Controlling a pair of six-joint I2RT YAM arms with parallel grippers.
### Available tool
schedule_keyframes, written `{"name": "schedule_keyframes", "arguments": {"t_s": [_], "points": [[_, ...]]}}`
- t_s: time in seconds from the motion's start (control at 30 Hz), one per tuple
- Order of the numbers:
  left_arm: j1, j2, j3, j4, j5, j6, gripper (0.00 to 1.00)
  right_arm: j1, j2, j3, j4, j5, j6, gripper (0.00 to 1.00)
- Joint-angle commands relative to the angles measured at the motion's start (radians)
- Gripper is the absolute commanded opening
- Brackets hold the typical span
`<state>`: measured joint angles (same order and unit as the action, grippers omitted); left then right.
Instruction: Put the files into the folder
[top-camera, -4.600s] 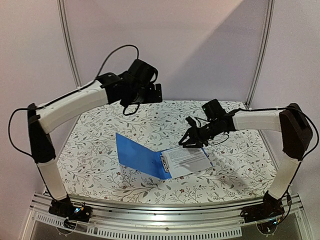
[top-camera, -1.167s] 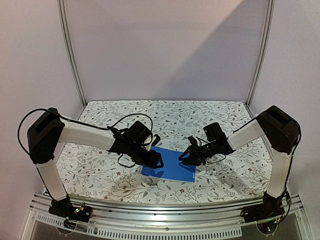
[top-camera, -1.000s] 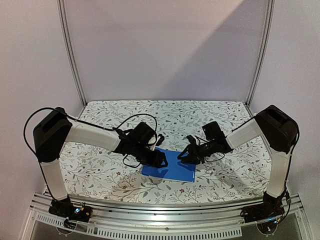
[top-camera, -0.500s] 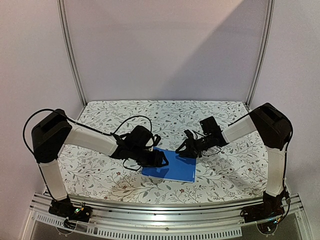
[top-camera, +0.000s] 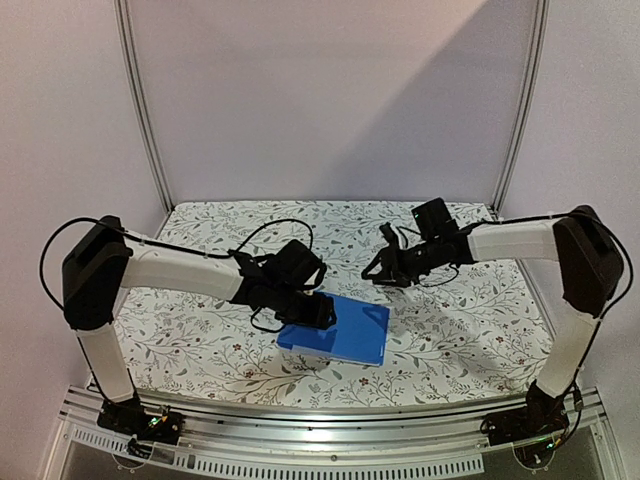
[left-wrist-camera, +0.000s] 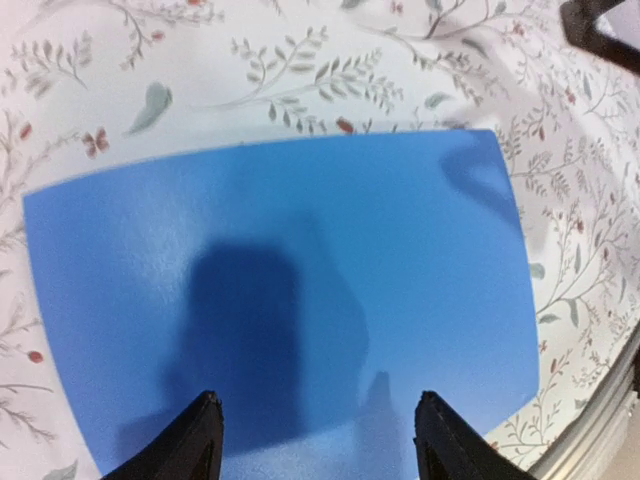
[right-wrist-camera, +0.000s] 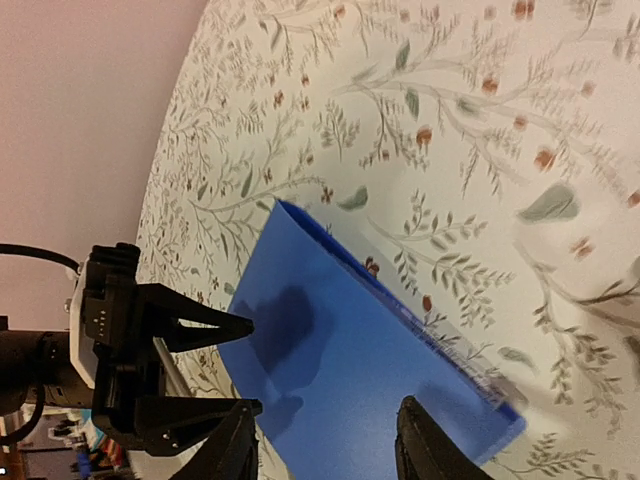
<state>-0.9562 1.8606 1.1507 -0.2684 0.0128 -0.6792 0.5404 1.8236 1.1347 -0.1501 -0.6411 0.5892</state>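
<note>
The blue folder lies shut and flat on the flowered table, near the front middle. The files are mostly hidden; a strip of white paper shows along the folder's near edge. My left gripper hovers low over the folder's left part, open, with nothing between its fingers. In the left wrist view the folder fills the picture under the left gripper. My right gripper hangs open above the table behind the folder's far right corner, apart from it. The right wrist view looks down past the right gripper at the folder and the left gripper.
A flowered cloth covers the table. A metal rail runs along the near edge by the arm bases. Two upright frame posts stand at the back corners before a plain wall.
The folder, open earlier with the paper on it, is now shut. Over the last second my right gripper rose and drew back to the far right, and the left gripper shifted slightly right.
</note>
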Motion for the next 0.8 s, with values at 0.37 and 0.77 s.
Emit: {"name": "schedule_keyframes", "arguments": {"t_s": [0.37,0.77], "points": [[0.032,-0.078,0.35,-0.232,-0.397,0.363,0.78,-0.09,-0.404,-0.09,-0.116,0.754,-0.313,0.7],[0.271,-0.361,0.129,0.025,-0.489,0.451,0.99,-0.097,-0.426,-0.152,-0.016,1.059,-0.285,0.99]]}}
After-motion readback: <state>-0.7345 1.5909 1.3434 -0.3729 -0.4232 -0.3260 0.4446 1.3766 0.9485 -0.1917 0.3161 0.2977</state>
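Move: The closed blue folder lies nearly under the left hand, its middle about 3 cm ahead, 2 cm right and some 4 cm below. The white paper edge along its near side sits roughly 8 cm back, 1 cm right and 4 cm below. From the right hand, out beyond the folder's right part, the folder's middle is about 7 cm back, 10 cm to the left and 9 cm below. The folder is left lying as both hands draw away. The left hand rises nearly 20 cm and goes forward, veering left late, its fingers tipping up some 35 degrees. The right hand goes up and forward, then mostly rightward, about 20 cm sideways in all, swinging its fingers from leftward towards forward; both grippers open wide. ##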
